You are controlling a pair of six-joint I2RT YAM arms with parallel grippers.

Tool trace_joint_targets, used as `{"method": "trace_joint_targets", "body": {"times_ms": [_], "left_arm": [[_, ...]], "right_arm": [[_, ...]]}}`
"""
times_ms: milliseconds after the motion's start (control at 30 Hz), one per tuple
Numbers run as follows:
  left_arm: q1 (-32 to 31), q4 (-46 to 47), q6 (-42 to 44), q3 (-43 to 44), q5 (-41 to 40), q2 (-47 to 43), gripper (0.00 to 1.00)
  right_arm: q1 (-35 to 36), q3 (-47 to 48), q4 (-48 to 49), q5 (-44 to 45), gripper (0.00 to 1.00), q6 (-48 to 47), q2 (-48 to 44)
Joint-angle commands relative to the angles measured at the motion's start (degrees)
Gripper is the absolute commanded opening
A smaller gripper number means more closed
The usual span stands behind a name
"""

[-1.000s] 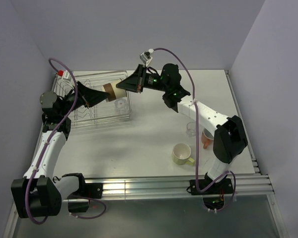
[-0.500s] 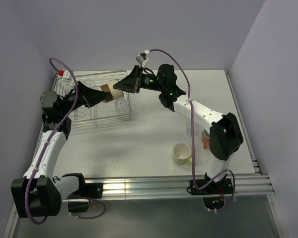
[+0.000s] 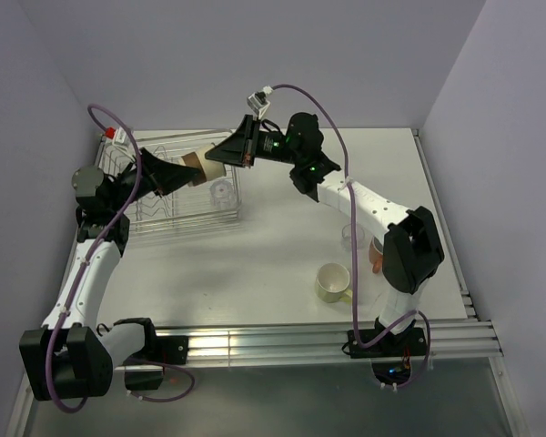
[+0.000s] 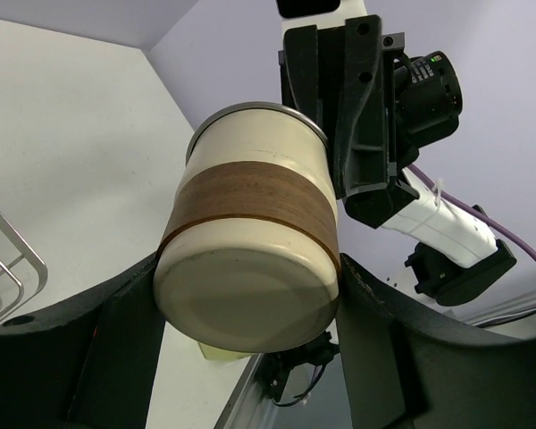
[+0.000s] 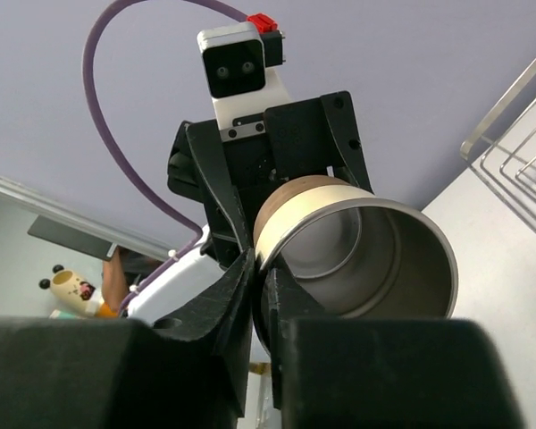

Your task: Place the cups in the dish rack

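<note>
A brown-banded cream cup [image 3: 200, 167] with a metallic inside hangs sideways above the dish rack [image 3: 164, 211], between both arms. My left gripper [image 3: 192, 170] has its fingers against both sides of the cup's base [image 4: 250, 232], shut on it. My right gripper [image 3: 213, 160] pinches the cup's rim [image 5: 357, 259], one finger inside and one outside [image 5: 237, 286]. A clear glass [image 3: 221, 192] stands in the rack's right end. On the table at the right sit a yellow-green mug [image 3: 332, 282], another clear glass [image 3: 352, 237] and an orange mug [image 3: 379, 252].
The rack's raised wire side [image 5: 518, 152] lies well below the cup. My left wrist camera and its red plug are above the rack's far left corner. Walls close in on the left, back and right; a metal rail [image 3: 282, 341] runs along the near edge.
The right arm carried the brown cup a little left into the left gripper. The left jaws narrowed onto the cup's base. The right jaws eased slightly on the rim.
</note>
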Motion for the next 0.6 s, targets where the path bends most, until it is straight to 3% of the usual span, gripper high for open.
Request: {"method": "trace_joint_targets", "body": {"times_ms": [0, 33, 133, 233, 500, 567], "left_arm": [[-0.66, 0.16, 1.37, 3.84, 1.20, -2.10, 0.00], [-0.66, -0.72, 1.90, 4.28, 0.84, -2.36, 0.00], [-0.57, -7.65, 6.37, 6.91, -2.49, -3.42, 0.00], [-0.48, -13.20, 9.54, 9.55, -5.22, -3.94, 0.00], [1.27, -26.81, 17.52, 16.84, -13.65, -2.89, 0.00], [1.80, -35.33, 19.91, 21.48, -19.09, -0.97, 0.00]], "right_arm": [[1.28, 3.15, -0.97, 2.53, 0.23, -4.16, 0.88], [1.19, 3.06, -1.67, 3.05, 0.33, -4.87, 0.62], [0.93, 2.62, -6.23, 6.57, 0.49, -8.29, -0.79], [0.40, 3.67, -11.16, 9.56, 0.57, -11.90, -2.28], [-6.09, -0.27, -16.17, 15.53, 0.61, -13.65, -8.51], [-7.41, -0.63, -20.89, 17.29, 0.61, -15.50, -9.75]]}}
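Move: The brown-banded cup lies on its side in the air, its base end in the left hand and its rim in the right. Its middle is about 3 cm left of the right hand and 2 cm below. From the left hand, the dish rack's middle is roughly 21 cm ahead, 15 cm left and 30 cm below; the clear glass standing in the rack is some 17 cm ahead, 2 cm right and 30 cm below. The brown-banded cup passes wholly to the left hand: the right fingers, pinching its rim, open and come free, and that hand backs off about 7 cm forward and to the right, turning some 20 degrees clockwise. The left fingers keep their grip and carry the cup up, left and forward, roughly 4–5 cm in all, swinging counter-clockwise some 15 degrees. ##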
